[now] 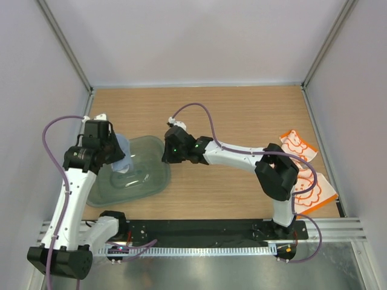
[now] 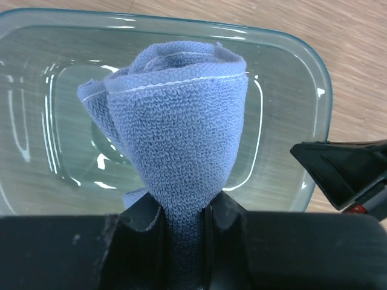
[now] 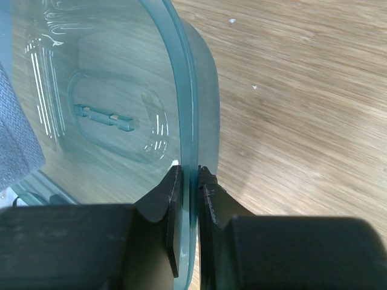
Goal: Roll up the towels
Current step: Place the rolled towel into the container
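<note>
A pale blue towel [image 2: 175,115], rolled into a bundle, hangs over the translucent blue-green tray [image 2: 290,78]; my left gripper [image 2: 181,217] is shut on its upper end. From above, the blue towel [image 1: 121,154] shows beside the left gripper [image 1: 112,151] over the tray's left part. My right gripper [image 3: 190,181] is shut on the tray's rim [image 3: 187,109], one finger inside the wall and one outside. In the top view the right gripper [image 1: 166,154] sits at the tray's right edge [image 1: 164,175]. Two orange and white patterned towels [image 1: 297,145] [image 1: 313,187] lie flat at the table's right edge.
The wooden table [image 1: 242,115] is bounded by grey walls at back and sides. The right arm [image 1: 242,158] stretches across the table's middle from its base at the near right. A black rail [image 1: 205,229] runs along the near edge.
</note>
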You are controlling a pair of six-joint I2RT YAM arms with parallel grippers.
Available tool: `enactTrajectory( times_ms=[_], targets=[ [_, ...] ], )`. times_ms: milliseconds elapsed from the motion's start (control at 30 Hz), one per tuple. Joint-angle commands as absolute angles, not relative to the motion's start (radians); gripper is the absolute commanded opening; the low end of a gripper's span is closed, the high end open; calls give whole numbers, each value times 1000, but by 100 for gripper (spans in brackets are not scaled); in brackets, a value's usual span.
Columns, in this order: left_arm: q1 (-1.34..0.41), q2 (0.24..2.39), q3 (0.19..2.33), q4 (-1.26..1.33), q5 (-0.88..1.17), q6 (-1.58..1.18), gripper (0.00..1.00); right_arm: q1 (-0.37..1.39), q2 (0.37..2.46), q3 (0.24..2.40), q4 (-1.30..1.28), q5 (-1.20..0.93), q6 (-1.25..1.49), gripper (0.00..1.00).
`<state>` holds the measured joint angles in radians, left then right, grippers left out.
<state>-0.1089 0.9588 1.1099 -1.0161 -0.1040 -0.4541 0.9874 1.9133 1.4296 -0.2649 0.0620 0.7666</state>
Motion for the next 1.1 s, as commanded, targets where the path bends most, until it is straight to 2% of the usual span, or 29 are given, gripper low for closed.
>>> enactTrajectory(
  times_ms=[0,100,267,733,867,1067],
  targets=[
    [-129,991,1114,-1028,-141,-433,0,994,1862,1434,-330,121,709,3],
    [-188,1043,1092,-1010,-163,-471,0,994,1864,1440,-345,127,704,2],
    [-213,1134,973,-904,-44,-518,0,985,1867,1433,-382,143,718,1],
    [-348,1308,907,-741,-25,-617,0,963,1861,1393,-361,100,741,1],
    [-399,1354,905,-648,-5,-646,0,960,1859,1376,-336,81,749,1],
    [-430,1351,822,-424,130,-689,0,948,1853,1345,-315,60,764,1]
  ],
)
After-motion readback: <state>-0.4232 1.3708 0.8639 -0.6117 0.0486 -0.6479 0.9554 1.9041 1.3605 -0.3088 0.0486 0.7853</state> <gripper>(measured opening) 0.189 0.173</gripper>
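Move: The container the towel goes into lies under the left hand, its middle some 17 cm below, about 2 cm to the right and 1 cm back. The right rim, already pinched by the right hand, is roughly 14 cm to the left hand's right, 3 cm farther out and 10 cm lower. From the right hand, the container's middle is some 12 cm left, 4 cm back and 6 cm below, and the rolled towel about 13 cm left, level fore-and-aft and 6 cm higher. The rolled towel, still pinched in the left hand, is lowered about 14 cm into the container and carried some 12 cm right towards the held rim, at first mostly down, then mostly rightward, the fingers tipping steeper by roughly 15 degrees. The right hand keeps its pinch on the rim and draws it about 3 cm right and down. ##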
